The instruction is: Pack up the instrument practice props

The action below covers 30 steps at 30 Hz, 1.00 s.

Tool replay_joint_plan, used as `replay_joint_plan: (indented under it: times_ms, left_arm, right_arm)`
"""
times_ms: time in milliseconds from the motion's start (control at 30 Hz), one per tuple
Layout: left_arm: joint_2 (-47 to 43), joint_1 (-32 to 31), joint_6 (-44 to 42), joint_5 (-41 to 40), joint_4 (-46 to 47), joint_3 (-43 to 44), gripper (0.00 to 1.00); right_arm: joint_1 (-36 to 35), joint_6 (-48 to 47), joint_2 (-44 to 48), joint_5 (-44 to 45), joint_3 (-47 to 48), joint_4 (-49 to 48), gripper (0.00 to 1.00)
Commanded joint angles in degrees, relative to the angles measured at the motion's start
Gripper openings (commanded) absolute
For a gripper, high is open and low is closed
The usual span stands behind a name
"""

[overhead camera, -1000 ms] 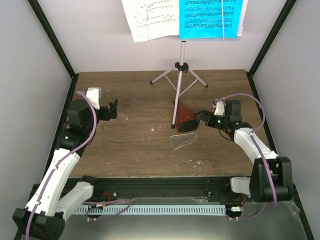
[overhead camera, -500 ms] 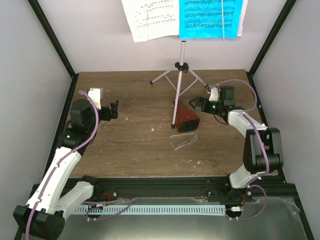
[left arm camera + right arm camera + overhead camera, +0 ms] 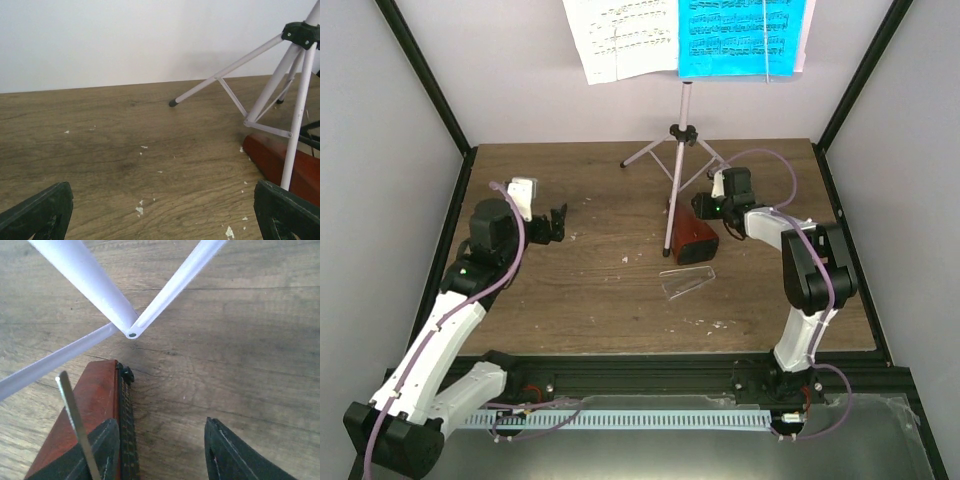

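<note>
The pale pink music stand [image 3: 686, 105] stands at the back of the table, holding a white sheet [image 3: 620, 35] and a cyan sheet [image 3: 740, 35]. The small brown metronome [image 3: 692, 238] sits at the foot of its tripod, and the clear cover [image 3: 687, 281] lies on the table in front of it. My right gripper [image 3: 703, 205] is half open and closing at the metronome's far end. In the right wrist view one fingertip [image 3: 102, 447] overlaps the metronome [image 3: 85, 410] and the other is over bare wood. My left gripper [image 3: 560, 222] is open over bare table, well left of the tripod.
The tripod legs [image 3: 90, 275] cross just above my right gripper [image 3: 160, 450], and a thin metal rod [image 3: 75, 425] rises beside the metronome. In the left wrist view the tripod [image 3: 270, 90] and metronome [image 3: 280, 160] are at the right. Black frame posts [image 3: 850, 90] flank the table.
My right gripper has swung from the metronome's right side to its far end under the tripod, and its jaws have narrowed. The left gripper has shifted slightly right.
</note>
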<state>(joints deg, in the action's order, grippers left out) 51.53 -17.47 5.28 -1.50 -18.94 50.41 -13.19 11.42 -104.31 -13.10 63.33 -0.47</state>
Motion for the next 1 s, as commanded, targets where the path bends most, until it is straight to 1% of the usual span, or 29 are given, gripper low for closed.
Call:
replay_joint_plan:
  times_ms: [0,33,67,100,200,333,467,633,833,967]
  left_arm:
    - [1.54,-2.56,-1.08,-2.10,0.29,0.00,1.00]
    - [1.94,-3.12,-1.22,-2.79,0.04,0.22,1.00]
    - [2.29,-3.60,-1.29,-3.33,-0.22,0.36,1.00]
    - [2.53,-3.88,-1.25,-3.50,-0.32,0.48,1.00]
    - [2.73,-4.13,-1.07,-3.73,-0.50,0.90,0.99]
    - [1.40,-4.15,-1.06,-4.73,0.00,0.38,0.99]
    - [1.01,-4.15,-0.89,-5.57,0.83,-0.37,0.99]
    - [0.88,-4.15,-0.84,-6.24,1.77,-1.14,0.97]
    - [0.89,-4.15,-2.48,-9.43,4.89,-3.97,0.96]
    - [1.57,-4.15,-3.58,-10.98,6.25,-4.91,0.96]
  right_arm:
    - [-2.19,-4.70,-0.71,3.31,3.05,-2.37,0.35]
    - [-2.39,-4.50,-0.20,3.66,2.58,-2.85,0.24]
    - [-2.45,-4.10,0.60,4.01,1.60,-3.59,0.17]
    - [-2.42,-3.55,1.75,4.36,0.37,-4.37,0.14]
    - [-2.45,-2.17,6.27,4.48,-4.74,-6.19,0.10]
    - [-2.46,-1.22,14.30,5.38,-11.19,-6.12,0.02]
    - [-2.54,0.68,22.59,4.55,-17.17,-4.85,0.01]
    - [-2.69,5.58,31.89,2.45,-23.99,-2.79,0.01]
    - [-3.90,9.84,41.30,2.23,-28.51,3.49,0.01]
    - [-4.15,11.87,45.89,0.74,-30.14,7.41,0.01]
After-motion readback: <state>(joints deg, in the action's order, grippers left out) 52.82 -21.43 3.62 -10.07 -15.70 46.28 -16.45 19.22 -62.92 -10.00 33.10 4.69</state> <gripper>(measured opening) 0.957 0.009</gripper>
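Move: The reddish-brown metronome lies beside the right hand, its middle about 6 cm back, 3 cm left and 5 cm below, its thin rod standing up near the left finger. The music stand's front foot is some 10 cm back and 7 cm left, the clear cover roughly 18 cm back and 2 cm left, both about 8 cm down. From the left hand the metronome is about 9 cm ahead, 24 cm right and 24 cm below. Right fingers shut on the metronome's rod, drawing it back about 15 cm and up; left sinks 3 cm. ##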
